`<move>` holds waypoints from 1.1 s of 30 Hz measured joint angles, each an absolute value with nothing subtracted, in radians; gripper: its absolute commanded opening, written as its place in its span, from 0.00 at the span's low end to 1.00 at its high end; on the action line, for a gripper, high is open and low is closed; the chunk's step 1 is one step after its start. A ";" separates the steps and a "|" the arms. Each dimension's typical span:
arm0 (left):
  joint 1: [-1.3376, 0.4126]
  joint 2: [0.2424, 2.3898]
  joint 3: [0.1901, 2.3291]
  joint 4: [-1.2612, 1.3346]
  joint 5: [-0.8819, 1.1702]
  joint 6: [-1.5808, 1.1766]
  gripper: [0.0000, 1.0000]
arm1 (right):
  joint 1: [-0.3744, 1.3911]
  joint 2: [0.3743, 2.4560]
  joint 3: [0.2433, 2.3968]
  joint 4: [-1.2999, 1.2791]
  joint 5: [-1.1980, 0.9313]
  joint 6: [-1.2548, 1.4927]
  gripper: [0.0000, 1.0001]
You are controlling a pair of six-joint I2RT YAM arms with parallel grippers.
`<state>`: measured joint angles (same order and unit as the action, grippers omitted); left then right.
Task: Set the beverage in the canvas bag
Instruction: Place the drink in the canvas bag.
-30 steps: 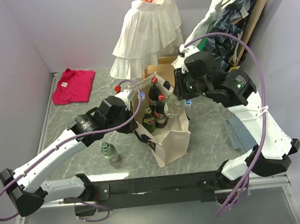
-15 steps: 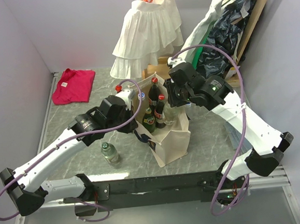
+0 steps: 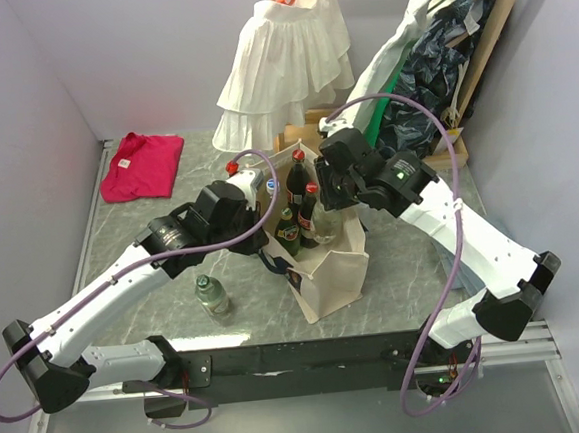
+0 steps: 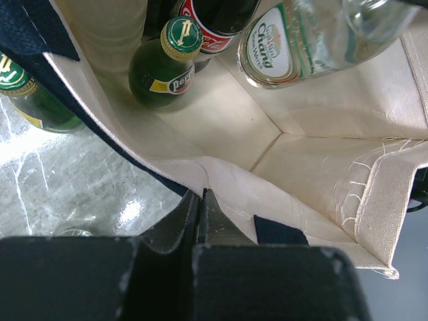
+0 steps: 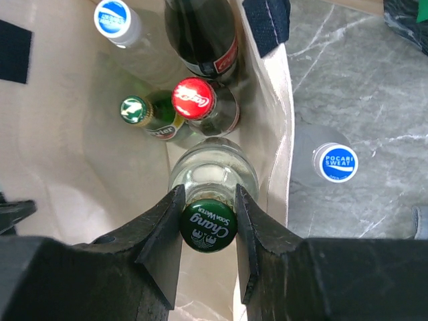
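The canvas bag (image 3: 326, 274) stands open at mid-table, cream with navy straps. My left gripper (image 4: 201, 200) is shut on its near rim and holds the mouth open. The beverage (image 5: 212, 175), a clear Chang soda bottle with a green cap, hangs upright inside the bag's opening beside the right wall. My right gripper (image 5: 208, 224) is shut on its neck just under the cap. In the left wrist view the bottle (image 4: 294, 40) hangs above the bag's floor (image 4: 221, 114). A green Perrier bottle (image 4: 164, 63), a red-capped cola bottle (image 5: 192, 97) and a blue-capped clear bottle (image 5: 112, 17) stand inside.
A Pocari Sweat bottle (image 5: 334, 162) stands on the marble just right of the bag. A green-capped clear bottle (image 3: 212, 295) stands left of it. A red cloth (image 3: 142, 164) lies far left. A white ruffled garment (image 3: 282, 62) and hanging clothes (image 3: 427, 55) fill the back.
My right arm has moved down, lowering the bottle from above the bag into its opening. The left gripper has stayed on the rim.
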<state>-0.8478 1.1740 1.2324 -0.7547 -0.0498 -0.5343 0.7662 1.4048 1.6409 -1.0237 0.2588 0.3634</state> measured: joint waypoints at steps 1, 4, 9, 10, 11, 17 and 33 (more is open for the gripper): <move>-0.848 1.175 1.234 -0.754 -0.050 -0.534 0.01 | 0.766 1.405 1.630 -1.018 0.262 0.364 0.00; -0.848 1.176 1.235 -0.756 -0.050 -0.534 0.01 | 0.766 1.405 1.597 -1.002 0.265 0.369 0.00; -0.848 1.176 1.235 -0.756 -0.050 -0.533 0.01 | 0.766 1.405 1.554 -0.981 0.270 0.375 0.00; -0.848 1.176 1.235 -0.756 -0.050 -0.533 0.01 | 0.766 1.404 1.542 -0.974 0.271 0.377 0.00; -0.848 1.176 1.235 -0.756 -0.050 -0.532 0.01 | 0.766 1.404 1.533 -0.969 0.272 0.377 0.00; -0.848 1.176 1.235 -0.756 -0.050 -0.531 0.01 | 0.768 1.403 1.490 -0.945 0.282 0.382 0.00; -0.848 1.187 1.246 -0.761 -0.050 -0.531 0.01 | 0.768 1.410 1.445 -0.903 0.300 0.385 0.00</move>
<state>-0.8478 1.1870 1.2457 -0.7612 -0.0498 -0.5312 0.7681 1.4097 1.4452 -0.9028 0.2996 0.3847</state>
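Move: Straight below the right hand, about 27 cm down, is the clear patch of bag floor meant for the Chang bottle it already holds by the neck. The red-capped cola stands about 4 cm ahead and 4 cm left, the Perrier 3 cm ahead and 8 cm left. Outside the bag, the Pocari bottle is some 8 cm right and 3 cm ahead. From the left hand, that patch lies roughly 8 cm ahead, 13 cm right and 22 cm down. Lowering the held Chang bottle almost straight down into the bag beside the red-capped cola, the right hand sinks about 5.5 cm, quickly at first and then easing to a creep. Its fingers keep their hold around the neck just under the green cap, the wrist barely tilting, while the left hand stays still with the near-left rim of the bag pinched shut between its fingers. ##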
